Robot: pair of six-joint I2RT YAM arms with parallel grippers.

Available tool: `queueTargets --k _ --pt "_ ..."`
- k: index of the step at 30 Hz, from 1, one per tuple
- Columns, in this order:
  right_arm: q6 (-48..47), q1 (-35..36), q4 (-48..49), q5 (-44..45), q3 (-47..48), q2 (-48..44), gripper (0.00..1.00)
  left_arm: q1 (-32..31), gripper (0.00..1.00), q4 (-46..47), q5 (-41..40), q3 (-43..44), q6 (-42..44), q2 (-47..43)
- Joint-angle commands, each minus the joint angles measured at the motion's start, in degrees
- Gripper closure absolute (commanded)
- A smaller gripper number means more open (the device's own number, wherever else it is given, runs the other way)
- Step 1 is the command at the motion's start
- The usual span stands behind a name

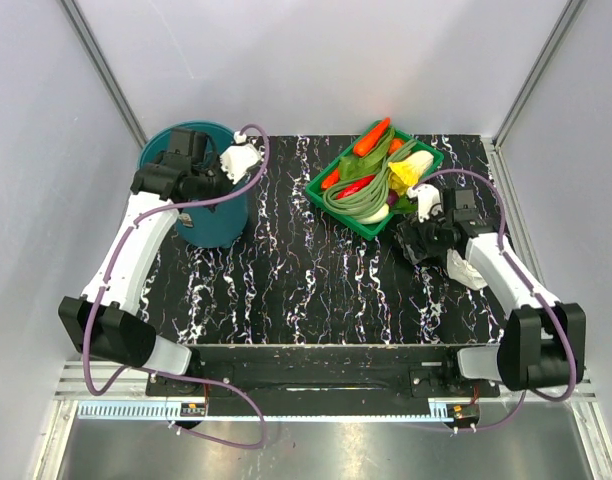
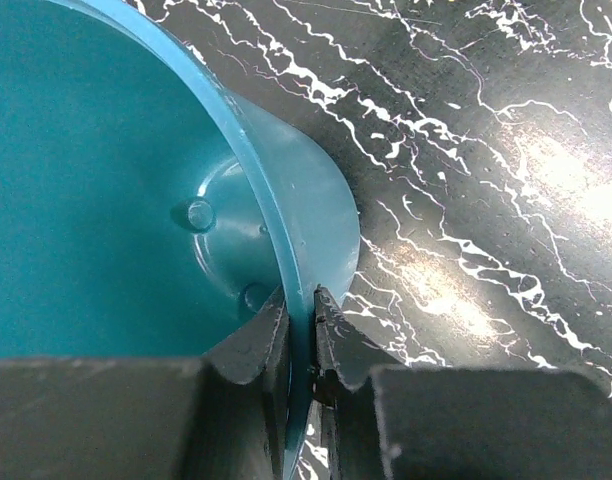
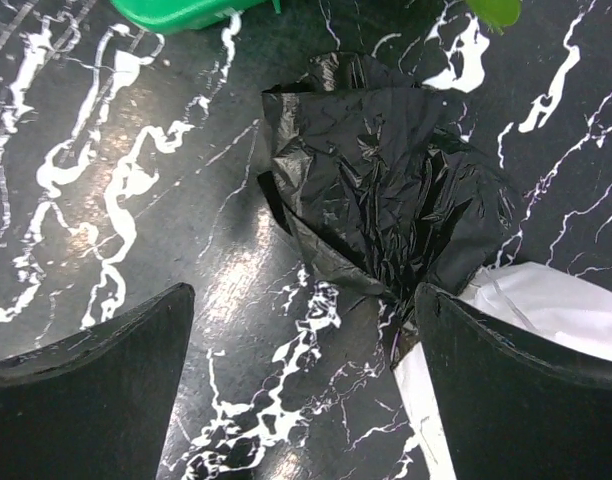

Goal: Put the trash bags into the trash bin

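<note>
The trash bin (image 1: 214, 225) is a round teal bucket at the table's back left. My left gripper (image 1: 191, 170) reaches over its top edge. In the left wrist view that gripper (image 2: 301, 330) is shut on the bin's thin rim (image 2: 286, 240), one finger inside the wall and one outside. A crumpled glossy black trash bag (image 3: 386, 190) lies on the marbled table at the right. My right gripper (image 3: 304, 295) hovers open over the bag's near edge, with the bag's end reaching in between its fingers. From above, the right gripper (image 1: 418, 238) sits beside the tray.
A shallow green tray (image 1: 341, 212) of vegetables stands at the back centre-right, close to the bag; its corner (image 3: 176, 12) shows in the right wrist view. A white wrinkly plastic wad (image 3: 556, 300) lies against the bag, by the right finger. Grey walls enclose the table.
</note>
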Motion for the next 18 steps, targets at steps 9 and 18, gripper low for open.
queueTargets --k 9,18 --pt "-7.1 0.3 5.9 2.9 1.0 7.1 0.03 5.5 1.0 5.1 5.9 6.0 -3.5 0.4" --pt "-8.6 0.3 8.1 2.6 -0.8 11.0 0.03 5.8 1.0 8.6 7.6 6.1 -7.6 2.6"
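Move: The black trash bag lies about 9 cm below the open right hand, some 3 cm ahead and 2 cm to its right. The white trash bag is roughly 13 cm to this hand's right, level with it; the vegetable tray sits about 16 cm ahead and 7 cm left. From the left hand, already pinching the bin's rim, the black bag is some 38 cm right, 2 cm back and far below. Right hand, wide open, sinks 5 cm towards the black bag; left draws the bin's pinched rim 2 cm forward-left. ##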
